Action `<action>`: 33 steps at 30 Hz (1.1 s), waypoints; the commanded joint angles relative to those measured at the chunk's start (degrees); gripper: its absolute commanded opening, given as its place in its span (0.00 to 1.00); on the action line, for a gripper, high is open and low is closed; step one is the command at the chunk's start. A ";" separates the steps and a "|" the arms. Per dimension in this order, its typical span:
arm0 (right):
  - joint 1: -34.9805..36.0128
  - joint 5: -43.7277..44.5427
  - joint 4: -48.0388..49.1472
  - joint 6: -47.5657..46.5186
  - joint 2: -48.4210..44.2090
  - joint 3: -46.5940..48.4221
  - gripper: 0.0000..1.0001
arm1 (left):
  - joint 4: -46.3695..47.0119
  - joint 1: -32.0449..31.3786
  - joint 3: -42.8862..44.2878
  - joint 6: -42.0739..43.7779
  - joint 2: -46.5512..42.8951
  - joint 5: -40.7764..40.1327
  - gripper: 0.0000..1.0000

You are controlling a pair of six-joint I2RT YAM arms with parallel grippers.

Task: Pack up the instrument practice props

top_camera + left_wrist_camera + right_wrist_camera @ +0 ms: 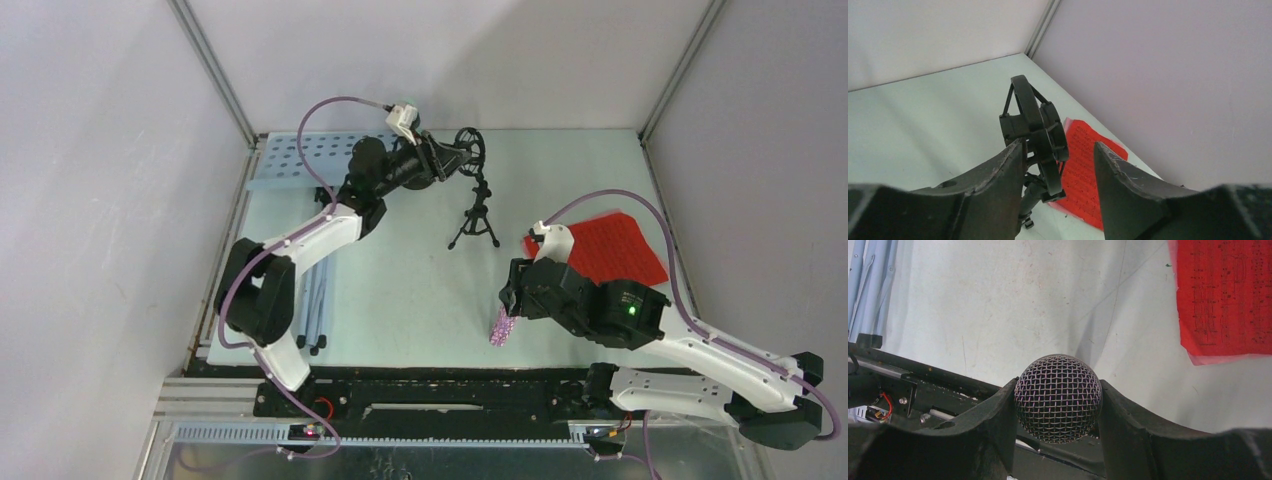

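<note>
A black mic mount [467,150] with a round ring stands on its small black stand [475,215] at the back of the table. My left gripper [445,155] is open around the ring; in the left wrist view the mic mount [1033,125] lies against the left finger, with a gap to the right finger [1118,175]. My right gripper [508,300] is shut on the glittery purple microphone [499,327], its mesh head [1058,397] squeezed between both fingers near the front edge. Red score sheets [612,247] lie at the right.
The pale blue perforated music desk [300,160] lies flat at the back left. The blue-grey tripod [315,300] lies folded along the left side. A black rail [430,385] runs along the table's front edge. Grey walls close in the left, back and right.
</note>
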 commanded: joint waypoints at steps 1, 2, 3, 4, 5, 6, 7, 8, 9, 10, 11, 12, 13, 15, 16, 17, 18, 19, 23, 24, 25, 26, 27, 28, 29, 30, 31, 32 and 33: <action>0.00 1.12 2.56 -0.25 -1.64 0.52 0.00 | -0.22 0.31 -3.48 1.15 -4.98 0.15 0.64; -0.03 1.04 2.76 -0.30 -1.68 0.57 0.00 | -0.19 0.44 -4.12 1.36 -5.70 -0.12 0.66; 0.02 0.88 2.96 -0.39 -1.80 0.51 0.00 | -0.22 0.61 -4.82 1.52 -6.39 -0.20 0.69; -0.02 0.86 3.17 -0.58 -1.89 0.52 0.00 | -0.24 0.76 -5.50 1.60 -7.19 -0.25 0.72; -0.08 0.81 3.33 -0.86 -1.91 0.55 0.00 | -0.30 0.88 -6.07 1.86 -7.90 -0.27 0.73; -0.07 0.64 3.67 -1.14 -1.99 0.54 0.00 | -0.31 0.91 -6.66 2.09 -8.72 -0.31 0.75; -0.13 0.48 3.90 -1.36 -2.09 0.59 0.00 | -0.55 0.93 -7.31 2.40 -9.52 -0.32 0.77; -0.17 0.38 4.08 -1.40 -2.16 0.60 0.00 | -0.88 0.97 -7.57 2.75 -10.30 -0.36 0.78; -0.24 0.25 4.28 -1.48 -2.22 0.58 0.00 | -1.25 0.97 -8.12 2.97 -11.05 -0.48 0.80; -0.26 0.12 4.31 -1.50 -2.14 0.59 0.00 | -1.48 0.99 -8.56 3.36 -12.03 -0.62 0.81; -0.27 0.05 4.41 -1.51 -2.05 0.61 0.00 | -1.72 1.00 -9.07 3.63 -12.68 -0.78 0.82; -0.27 -0.14 4.48 -1.54 -1.96 0.61 0.00 | -2.05 0.98 -9.55 3.84 -13.56 -0.96 0.84; -0.27 -0.17 4.53 -1.54 -1.92 0.68 0.00 | -2.14 0.95 -10.15 4.03 -14.27 -1.11 0.85; -0.27 -0.39 4.51 -1.54 -1.76 0.85 0.00 | -2.47 0.98 -12.00 4.41 -16.48 -1.61 0.87; -0.27 -0.48 4.63 -1.53 -1.77 0.92 0.00 | -2.40 0.96 -13.17 4.47 -17.73 -1.94 0.88; -0.26 -0.49 4.61 -1.63 -1.70 0.96 0.00 | -2.10 0.96 -14.45 4.54 -19.11 -2.23 0.90; -0.27 -0.42 4.66 -1.74 -1.66 1.08 0.00 | -1.92 1.00 -15.56 4.74 -20.56 -2.64 0.90; -0.27 -0.47 4.63 -1.87 -1.63 1.18 0.00 | -1.89 0.92 -16.75 5.12 -22.04 -3.18 0.92; -0.27 -0.47 4.63 -2.07 -0.85 2.40 0.00 | -3.76 0.91 -22.13 5.97 -30.31 -8.66 0.97; -0.23 -0.54 4.67 -2.15 -0.47 2.80 0.00 | -3.49 0.79 -24.84 5.65 -34.02 -10.48 0.97; -0.17 -0.64 4.75 -2.13 -0.02 3.40 0.00 | -2.47 0.51 -27.92 5.37 -37.19 -11.85 0.97; -0.01 -0.84 5.06 -2.09 0.35 3.92 0.00 | -1.94 -0.05 -31.73 5.41 -40.27 -13.30 0.97; 0.17 -1.16 5.72 -2.33 0.77 4.29 0.00 | -1.97 -0.99 -34.69 5.93 -43.32 -15.08 0.97; 0.26 -1.69 6.72 -2.60 1.13 4.56 0.00 | -1.98 -2.25 -37.50 6.68 -46.72 -17.31 0.97; 0.26 -2.64 7.59 -3.03 1.73 4.85 0.00 | -2.00 -4.29 -40.67 7.96 -49.92 -20.60 0.97; 0.33 -3.21 8.26 -3.30 2.47 5.28 0.00 | -1.88 -6.57 -43.63 9.88 -53.36 -24.08 0.97; 0.39 -3.62 8.78 -3.54 3.27 5.91 0.00 | -1.60 -9.25 -46.02 11.95 -56.37 -27.39 0.97; 0.50 -4.15 9.23 -3.94 4.21 6.55 0.00 | -1.63 -11.88 -48.24 13.77 -58.88 -29.42 0.97; 0.59 -4.72 9.76 -4.29 5.07 7.49 0.00 | -1.63 -14.67 -49.99 14.89 -61.18 -30.19 0.97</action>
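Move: The pink microphone, which the right hand already holds with its handle hanging some 3 cm back of and 5 cm below that hand, lies about 27 cm back, 9 cm right and 12 cm below the left hand. The tripod's ring mount is right at the left fingertips, 2 cm ahead, 3 cm right and roughly 1 cm up. The green-topped mic stands 13 cm ahead, 9 cm left and 12 cm lower; the red sheet music lies 7 cm back, 33 cm right, 30 cm down. Backwards and to its left, slowly and then ever faster, the left hand draws off the tripod's ring mount, about 17 cm back and 12 cm left, nearing the pink microphone as its half-open fingers spread wide and the hand tips up and turns counter-clockwise, each some 10 degrees. The right hand keeps its grip on the microphone and late on shifts 2.5 cm left, rising slightly. ##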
